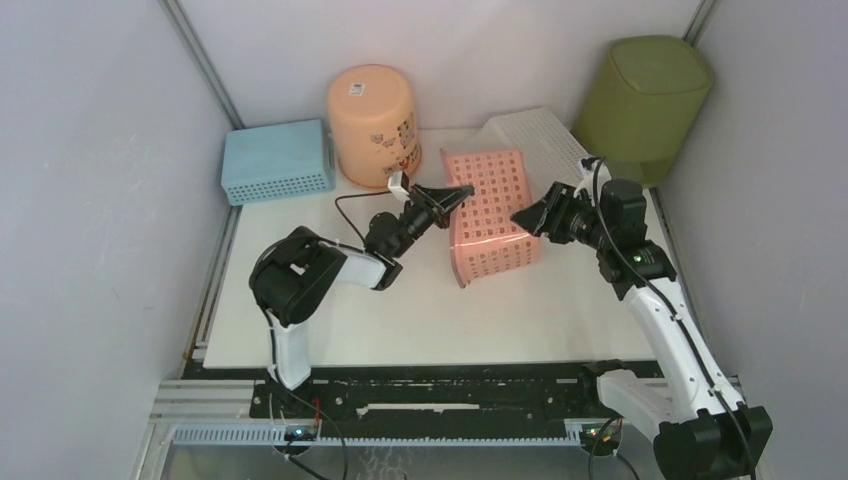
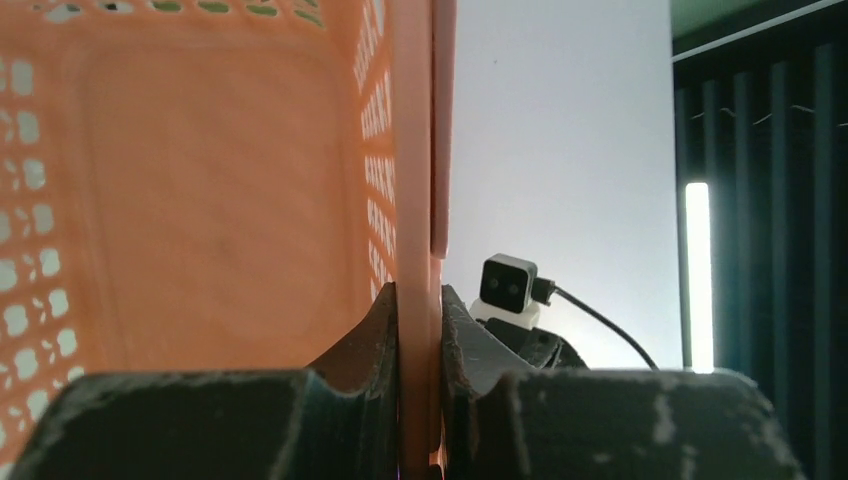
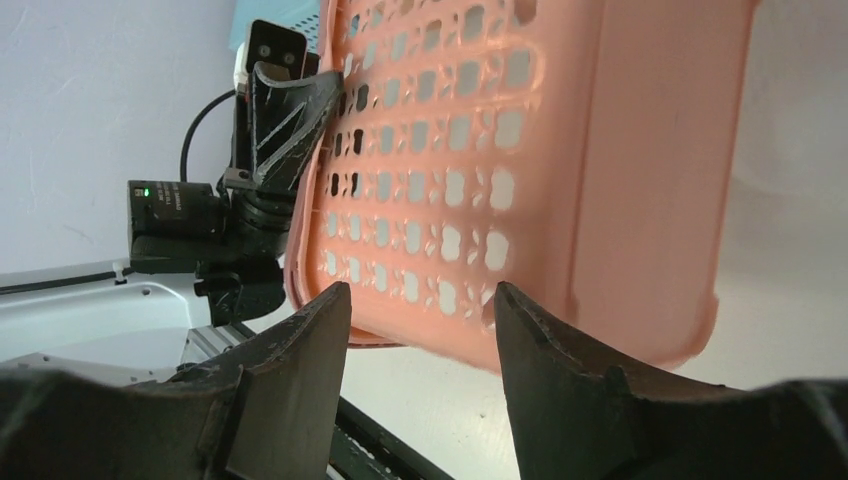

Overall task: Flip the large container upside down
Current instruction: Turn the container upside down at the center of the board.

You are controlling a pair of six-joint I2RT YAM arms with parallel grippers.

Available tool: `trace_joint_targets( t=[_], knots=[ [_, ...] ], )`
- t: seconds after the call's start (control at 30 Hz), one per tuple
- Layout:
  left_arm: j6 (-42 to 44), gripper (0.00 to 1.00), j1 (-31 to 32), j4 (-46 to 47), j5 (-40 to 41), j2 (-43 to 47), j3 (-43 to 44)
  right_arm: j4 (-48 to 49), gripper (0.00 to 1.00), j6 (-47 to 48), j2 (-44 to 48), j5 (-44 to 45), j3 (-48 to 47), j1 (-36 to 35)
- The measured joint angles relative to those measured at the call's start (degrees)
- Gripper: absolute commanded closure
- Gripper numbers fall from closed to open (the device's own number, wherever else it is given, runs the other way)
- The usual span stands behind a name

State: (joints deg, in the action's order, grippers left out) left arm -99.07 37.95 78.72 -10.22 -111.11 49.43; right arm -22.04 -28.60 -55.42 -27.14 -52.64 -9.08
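The large container (image 1: 645,100), an olive-green bin, stands in the back right corner with a closed rounded-square face pointing up; neither gripper is at it. Mid-table, a pink perforated basket (image 1: 495,215) is tipped on its side. My left gripper (image 1: 462,190) is shut on the basket's rim; in the left wrist view the rim (image 2: 418,200) runs straight between the pinched fingers of the left gripper (image 2: 418,295). My right gripper (image 1: 522,215) is open at the basket's right side. In the right wrist view the basket (image 3: 560,150) hangs just beyond the spread tips of the right gripper (image 3: 420,295).
A round peach bucket (image 1: 372,120) stands upside down at the back. A blue perforated basket (image 1: 277,160) lies at the back left. A white perforated basket (image 1: 540,135) sits behind the pink one. Grey walls close in on both sides.
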Motion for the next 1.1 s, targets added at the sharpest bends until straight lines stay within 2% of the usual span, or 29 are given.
trace_joint_targets(
  t=[0.23, 0.33, 0.5, 0.77, 1.1],
  knots=[
    [-2.34, 1.0, 0.81, 2.03, 7.5, -0.79, 4.44, -3.67, 0.35, 1.79, 2.45, -1.14, -3.93, 2.82],
    [-5.68, 1.0, 1.27, 3.28, 8.52, -2.93, 8.33, -6.14, 0.35, 3.08, 4.35, -0.98, -6.62, 5.35],
    [-9.16, 1.0, 2.08, 4.39, 8.55, -6.12, 8.44, -8.11, 0.35, 4.33, 5.44, 0.09, -7.98, 6.45],
    [-8.48, 1.0, 1.51, 6.88, 8.04, -5.73, -0.07, -8.48, 0.35, 4.28, 4.09, 1.03, -3.78, 6.49],
    [-2.78, 1.0, 1.68, 9.05, 4.48, 2.03, -15.13, -8.15, 0.35, 4.28, 3.98, 1.36, -2.21, 5.9]
  ],
)
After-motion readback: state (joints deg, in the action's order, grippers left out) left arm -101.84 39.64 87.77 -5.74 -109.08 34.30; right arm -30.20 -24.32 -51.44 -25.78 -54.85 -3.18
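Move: The left hand already grips the pink container's upper rim; the container lies on its side, mouth to the left, its middle about 6 cm right, 5 cm back and 10 cm below. The board's centre is some 11 cm back, 3 cm left and 22 cm below; the orange bin 18 cm left, 8 cm ahead. From the right hand the container's middle is about 5 cm left, level ahead, 10 cm lower; the white container 13 cm ahead, 7 cm right. Up about 5 cm and slightly forward first, the left hand then sinks some 9 cm while drawing back about 6 cm and left, lowering the still-pinched pink container towards the board's centre, its wrist tilting only slightly. The open right hand draws some 4 cm right, away from the container's bottom, rising about 6 cm before coming back down. ##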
